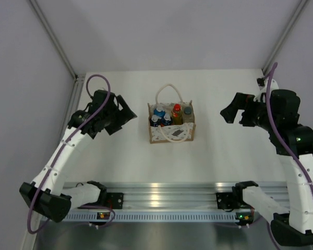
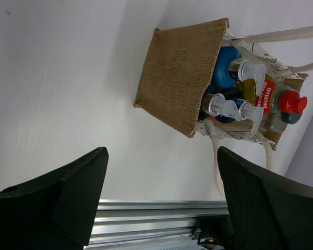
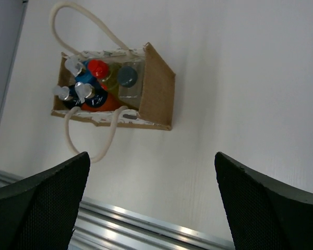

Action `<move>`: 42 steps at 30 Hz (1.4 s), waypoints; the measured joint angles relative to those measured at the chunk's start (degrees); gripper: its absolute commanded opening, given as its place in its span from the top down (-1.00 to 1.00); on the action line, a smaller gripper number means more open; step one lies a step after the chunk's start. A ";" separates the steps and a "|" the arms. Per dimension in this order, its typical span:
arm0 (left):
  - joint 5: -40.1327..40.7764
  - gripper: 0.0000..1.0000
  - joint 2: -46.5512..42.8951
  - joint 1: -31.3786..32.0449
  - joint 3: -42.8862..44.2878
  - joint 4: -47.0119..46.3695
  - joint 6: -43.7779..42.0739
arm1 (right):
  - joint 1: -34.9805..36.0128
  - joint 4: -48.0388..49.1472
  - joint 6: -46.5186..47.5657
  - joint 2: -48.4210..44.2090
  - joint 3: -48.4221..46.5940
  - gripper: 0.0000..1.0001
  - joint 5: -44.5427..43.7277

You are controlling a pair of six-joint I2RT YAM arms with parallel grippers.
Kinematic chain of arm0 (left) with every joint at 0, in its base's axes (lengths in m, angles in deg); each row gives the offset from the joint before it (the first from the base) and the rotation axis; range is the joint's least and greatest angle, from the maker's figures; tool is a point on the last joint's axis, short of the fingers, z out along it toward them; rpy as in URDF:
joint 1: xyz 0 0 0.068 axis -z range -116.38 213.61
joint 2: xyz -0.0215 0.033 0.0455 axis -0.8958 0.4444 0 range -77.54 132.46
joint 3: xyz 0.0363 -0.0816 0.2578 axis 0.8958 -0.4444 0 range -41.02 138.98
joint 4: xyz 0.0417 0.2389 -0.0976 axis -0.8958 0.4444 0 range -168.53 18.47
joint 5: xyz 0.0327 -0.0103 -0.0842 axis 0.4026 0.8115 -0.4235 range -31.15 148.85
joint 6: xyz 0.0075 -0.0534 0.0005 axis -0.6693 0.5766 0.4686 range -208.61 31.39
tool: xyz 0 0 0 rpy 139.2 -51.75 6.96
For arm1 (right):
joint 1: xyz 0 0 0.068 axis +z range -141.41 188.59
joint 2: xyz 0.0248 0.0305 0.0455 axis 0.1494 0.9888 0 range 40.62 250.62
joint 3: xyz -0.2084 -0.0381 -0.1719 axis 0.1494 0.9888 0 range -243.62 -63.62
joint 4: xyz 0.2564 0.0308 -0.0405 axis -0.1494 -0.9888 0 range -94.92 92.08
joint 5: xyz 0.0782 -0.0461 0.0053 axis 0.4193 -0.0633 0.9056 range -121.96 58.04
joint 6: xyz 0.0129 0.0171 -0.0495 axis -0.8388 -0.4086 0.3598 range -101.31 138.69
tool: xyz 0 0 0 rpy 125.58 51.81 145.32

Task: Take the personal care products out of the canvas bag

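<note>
The canvas bag [image 1: 172,136] stands upright mid-table with white rope handles; its tan side wall shows in the left wrist view [image 2: 180,73] and the right wrist view [image 3: 157,86]. Inside stand the personal care products: blue bottles with clear-capped pumps [image 2: 224,107], a yellow bottle with a red cap [image 1: 177,108] [image 3: 98,67], and a clear bottle with a grey cap [image 1: 188,110] [image 3: 127,75]. My left gripper [image 1: 126,113] [image 2: 161,156] hovers open left of the bag. Facing it from the right, my right gripper [image 1: 227,112] [image 3: 152,156] is open too. Neither touches anything.
An aluminium rail [image 1: 161,190] runs along the table's near edge, carrying both arm bases. Grey walls with metal frame posts [image 1: 55,39] close in the back and sides. One rope handle [image 1: 169,88] stands up from the bag's back edge, another droops over its front.
</note>
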 measured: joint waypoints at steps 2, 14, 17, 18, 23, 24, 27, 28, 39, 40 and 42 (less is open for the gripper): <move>-2.95 -0.63 1.92 0.11 -1.81 -2.80 1.75 | 1.70 0.92 -0.50 0.31 0.22 -0.99 1.05; -12.04 0.08 13.00 2.58 -6.23 -19.47 6.60 | 17.57 3.13 -3.08 4.72 0.20 -0.99 -3.28; -12.39 0.10 13.44 3.52 -7.74 -21.18 7.13 | 19.78 3.19 -3.50 5.90 -0.48 -0.99 -4.33; -12.50 0.15 13.60 3.82 -8.37 -21.51 7.30 | 20.87 3.30 -3.52 6.82 -1.18 -0.99 -4.76; -12.85 0.54 14.80 4.83 -11.47 -23.89 8.00 | 29.22 3.91 -3.50 12.98 -6.62 -0.99 -9.62; -12.92 0.66 14.91 4.92 -11.58 -24.37 8.09 | 30.69 4.28 -3.48 14.56 -7.67 -0.96 -10.64; -12.79 0.91 14.88 4.92 -11.91 -25.03 8.20 | 34.03 4.94 -3.19 19.41 -10.80 -0.84 -13.00; -12.79 0.97 14.86 4.90 -12.15 -25.35 8.24 | 35.10 5.14 -2.80 21.62 -12.11 -0.80 -13.81; -12.81 1.00 14.78 4.92 -12.57 -25.99 8.81 | 41.07 5.97 2.47 42.47 -22.14 -0.22 -16.76; -12.79 1.00 14.67 4.92 -12.76 -26.16 8.92 | 41.46 5.95 3.15 43.74 -22.84 -0.17 -16.76; -12.81 1.00 14.51 4.92 -13.09 -26.56 8.96 | 42.21 6.12 4.28 45.92 -24.15 -0.04 -16.68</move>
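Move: The bag's near left top corner lies about 3 cm ahead of my left hand, 10 cm to its right and 9 cm below; just inside it the dark-blue pump bottle stands 6 ahead, 14 right and 13 below. From my right hand that same bottle is some 9 cm ahead, 29 left and 22 below. Beside it, counted from the bottle, the light-blue pump bottle is 4 cm farther out and 1 right, the red-capped bottle 3 farther out and 9 right. I bring my left hand about 10 cm right and 9 down, a little forward too, onto the bag's near left corner, shut its fingers to pinch the rim there and keep hold. Meanwhile I sweep my right hand some 25 cm left over the bag, turning it about 30 degrees counter-clockwise, then drop 8 cm while reaching forward towards the pump bottles, fingers narrowing to just over half open, not yet gripping. ##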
